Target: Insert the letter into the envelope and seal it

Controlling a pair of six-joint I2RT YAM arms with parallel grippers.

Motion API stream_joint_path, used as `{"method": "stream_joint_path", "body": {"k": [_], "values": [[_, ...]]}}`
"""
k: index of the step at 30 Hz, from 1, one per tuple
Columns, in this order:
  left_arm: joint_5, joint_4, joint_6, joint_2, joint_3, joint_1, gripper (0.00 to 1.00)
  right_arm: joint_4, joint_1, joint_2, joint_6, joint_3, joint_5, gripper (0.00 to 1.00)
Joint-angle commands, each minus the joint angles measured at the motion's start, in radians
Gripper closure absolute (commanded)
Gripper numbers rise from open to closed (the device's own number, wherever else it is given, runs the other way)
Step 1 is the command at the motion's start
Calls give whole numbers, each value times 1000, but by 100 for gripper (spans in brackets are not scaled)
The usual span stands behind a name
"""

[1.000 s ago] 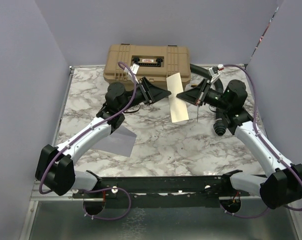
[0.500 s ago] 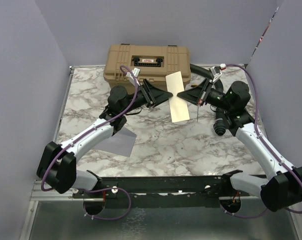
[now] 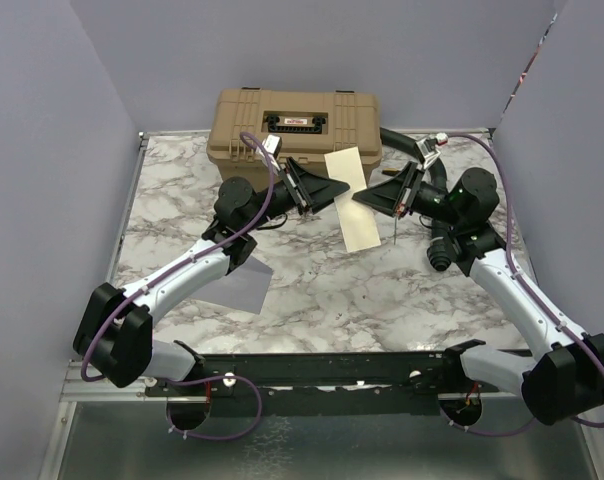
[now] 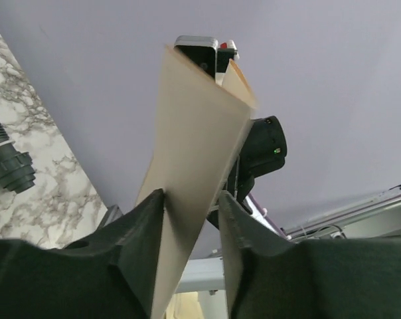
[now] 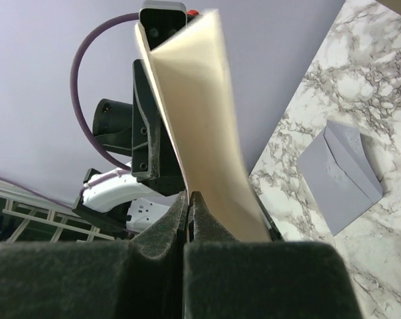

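The letter point(image 3: 350, 200), a pale tan sheet, hangs upright in the air above the middle of the table. My right gripper point(image 3: 358, 196) is shut on its right edge; in the right wrist view the fingers point(image 5: 188, 195) pinch the letter point(image 5: 200, 113). My left gripper point(image 3: 340, 187) is open at the sheet's left edge; in the left wrist view the letter point(image 4: 194, 133) passes between the spread fingers point(image 4: 190, 196) and touches one of them. The grey-lavender envelope point(image 3: 244, 283) lies flat on the table, partly under my left arm, and shows in the right wrist view point(image 5: 343, 173).
A tan hard case point(image 3: 292, 125) stands at the back of the marble table point(image 3: 322, 290). A black cylinder point(image 3: 440, 250) lies beside my right arm, also in the left wrist view point(image 4: 8, 166). Purple walls enclose the left, back and right sides.
My left arm has moved right, bringing its open fingers around the letter's left edge. The letter's top has tipped slightly left. The envelope has not moved.
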Motion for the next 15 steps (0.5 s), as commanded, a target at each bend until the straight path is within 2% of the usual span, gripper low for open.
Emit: {"method": "stream_joint_path", "body": {"k": [1,7,10,12,15], "values": [[-33,51,-21,0,-3,-8,67,-63,6,0,-43,18,-24,99],[-52,51,-34,17,-9,-8,81,-137,6,3,-97,47,-24,99],[-47,50,-28,20,-11,-8,93,-229,5,2,-158,91,-8,99],[-56,43,-19,13,-12,-6,100,-317,5,3,-223,135,4,87],[-114,-4,-17,-20,-20,-3,100,-419,4,-4,-291,195,-10,61]]}}
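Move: The folded letter is in the air between the hands, its middle about 2 cm right of and 2 cm back from the open left fingers, at their height. From the shut right fingers it is about 1 cm left and 1 cm back. The grey envelope lies some 23 cm left of the left hand, 3 cm back and 35 cm below. The toolbox is about 28 cm ahead, 9 cm left and 25 cm below that hand. Nearly in place, the left fingers shut and pinch the letter; the right then open about a quarter around it. ##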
